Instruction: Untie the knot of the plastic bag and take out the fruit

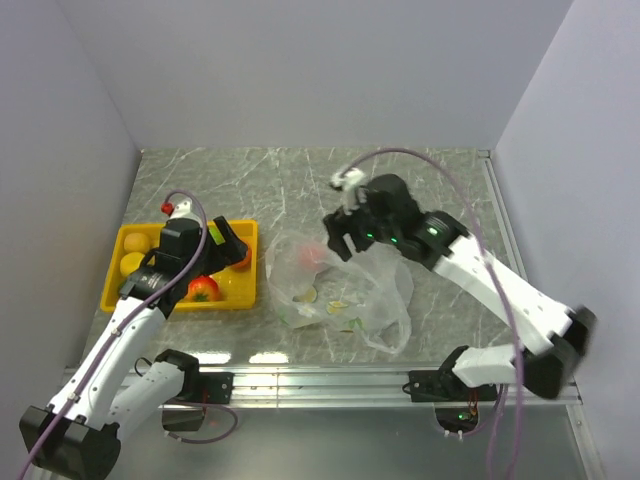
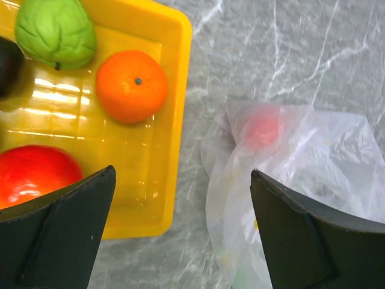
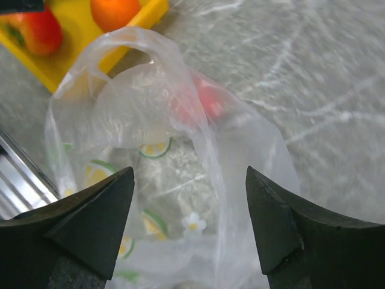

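Observation:
The clear plastic bag (image 1: 345, 300) lies crumpled and open at the table's middle, and a pink fruit (image 1: 310, 254) shows through its far left side. I see no knot; one handle strip (image 3: 150, 45) stands up as a loose loop. My right gripper (image 1: 340, 236) hovers open over the bag's far edge with nothing held, the bag (image 3: 180, 198) below its fingers and the pink fruit (image 3: 207, 99) ahead. My left gripper (image 2: 182, 180) is open and empty over the right rim of the yellow tray (image 2: 180, 72). The tray holds a light green fruit (image 2: 55, 31), an orange (image 2: 131, 85), a red fruit (image 2: 33, 174) and a dark one (image 2: 7, 66).
Two yellow round fruits (image 1: 134, 252) sit at the tray's left end. A small red fitting sits on my left arm. White walls close in the table on three sides. A metal rail (image 1: 320, 385) runs along the near edge.

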Tool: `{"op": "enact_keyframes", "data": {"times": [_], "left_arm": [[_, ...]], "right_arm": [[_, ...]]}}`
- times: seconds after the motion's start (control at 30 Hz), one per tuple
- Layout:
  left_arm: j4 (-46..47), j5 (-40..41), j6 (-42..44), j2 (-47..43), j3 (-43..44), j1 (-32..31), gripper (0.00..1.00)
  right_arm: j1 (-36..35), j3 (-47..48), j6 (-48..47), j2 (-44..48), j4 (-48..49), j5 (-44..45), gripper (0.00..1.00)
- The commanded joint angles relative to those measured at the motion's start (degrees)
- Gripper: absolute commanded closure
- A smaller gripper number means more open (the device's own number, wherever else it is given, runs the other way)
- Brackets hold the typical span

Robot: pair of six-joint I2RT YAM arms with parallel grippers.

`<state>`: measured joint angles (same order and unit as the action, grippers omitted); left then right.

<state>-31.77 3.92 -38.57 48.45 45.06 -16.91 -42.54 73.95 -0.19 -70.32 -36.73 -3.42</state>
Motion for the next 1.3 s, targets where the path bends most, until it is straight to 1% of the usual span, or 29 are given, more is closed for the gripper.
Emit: {"op": "enact_keyframes", "data": {"times": [0.0,0.07,0.1,0.2,0.4,0.5,0.57,0.6,0.67,0.7,0.73,0.77,0.8,0.83,0.9,0.93,1.03,1.07,1.13,1.17,1.27], "left_arm": [[-0.92,-1.64,0.07,-1.16,2.31,-1.54,0.01],[-1.98,-1.38,-0.45,-1.77,2.31,-1.99,0.01],[-2.15,-1.55,-0.54,-1.86,2.31,-2.25,0.01],[-2.95,-1.9,-1.07,-2.65,2.4,-3.04,0.01],[-5.06,-1.99,-2.04,-3.97,3.02,-4.62,0.01],[-6.02,-1.73,-2.48,-4.59,3.19,-5.15,0.01],[-6.37,-1.55,-2.83,-4.76,3.11,-5.33,0.01],[-6.46,-1.55,-2.92,-4.76,3.11,-5.5,0.01],[-6.11,-1.81,-3.18,-4.94,2.84,-5.68,0.01],[-5.85,-1.99,-3.18,-4.85,2.58,-5.77,0.01],[-5.41,-2.16,-3.27,-4.59,2.49,-5.86,0.01],[-5.23,-2.34,-3.36,-4.5,2.4,-5.94,0.01],[-4.88,-2.78,-3.44,-4.24,2.49,-6.21,0.01],[-4.1,-2.95,-3.53,-3.71,2.49,-6.38,0.01],[-3.39,-3.31,-3.62,-3.18,2.84,-6.99,0.0],[-2.6,-3.22,-3.53,-2.66,3.1,-7.35,0.01],[-1.46,-2.87,-3.01,-1.87,4.33,-9.02,0.01],[-0.67,-2.78,-2.74,-1.78,4.68,-9.46,0.01],[0.21,-2.43,-2.3,-1.34,5.39,-10.78,0.01],[0.56,-2.34,-1.95,-1.25,5.48,-11.13,0.01],[1.88,-2.17,-1.6,-0.72,6.09,-12.62,0.01]], "right_arm": [[-0.96,5.31,-15.25,-11.13,-5.36,-6.77,0.18],[-0.96,9.53,-18.26,-14.82,-6.94,-6.69,0.18],[-1.05,12.41,-20.71,-18.32,-8.78,-6.25,0.18],[-0.96,15.51,-23.36,-23.96,-9.94,-6.07,0.18],[-1.05,17.8,-23.9,-32.92,-6.17,-6.16,0.17],[-1.14,20.26,-23.28,-37.77,-6.6,-5.99,0.16],[-1.14,20.53,-22.93,-39.35,-5.73,-3.98,0.17],[-1.14,19.22,-21.89,-39.36,-2.85,-2.48,0.18],[-0.96,17.55,-21.35,-38.49,-0.02,-0.28,0.29],[-0.96,16.41,-20.56,-38.31,1.99,0.95,0.4],[-0.96,16.14,-20.3,-38.31,2.54,1.57,0.75],[-0.96,15.79,-20.38,-37.96,2.45,2.01,0.86],[-0.96,15.26,-19.42,-37.78,2.98,4.45,0.97],[-0.87,14.91,-18.89,-37.52,3.33,5.95,1.0],[-0.87,14.03,-17.23,-35.5,3.68,8.07,1.0],[-0.87,12.89,-16.26,-34.36,4.03,11.39,1.0],[-1.05,9.99,-11.87,-27.87,5.79,17.19,1.0],[-1.57,9.63,-10.72,-24.46,5.62,19.05,1.0],[-3.06,8.14,-8.08,-21.1,5.0,22.65,1.0],[-4.81,7.61,-7.47,-17.86,4.57,27.02,1.0],[-9.55,5.68,-5.01,-12.67,2.55,34.68,1.0]]}}
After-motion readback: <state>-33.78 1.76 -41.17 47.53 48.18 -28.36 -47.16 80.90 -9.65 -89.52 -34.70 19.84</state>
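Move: The far end of the crumpled plastic bag, where the right hand will pinch, lies about 8 cm ahead of that open hand, 6 cm to its left and 17 cm below. The red fruit still inside is right beside this spot, some 7 cm ahead and 8 cm left of the hand; the bag's loose handle loop is roughly 13 cm back and 12 cm right, and the tray's orange about 6 cm ahead and 26 cm left. From the left hand, the bag's far end is about 8 cm ahead, 20 cm right and 9 cm down. The open right hand sinks fast, about 17 cm, onto the far end of the bag beside the red fruit, reaching forward and left and turning counter-clockwise on the way, then shuts on the plastic and pulls it up some 11 cm and to the right, swinging back clockwise. Meanwhile the left hand, still wide open, backs off a little over the tray and then shifts right past where it began, rising slightly at the end. ##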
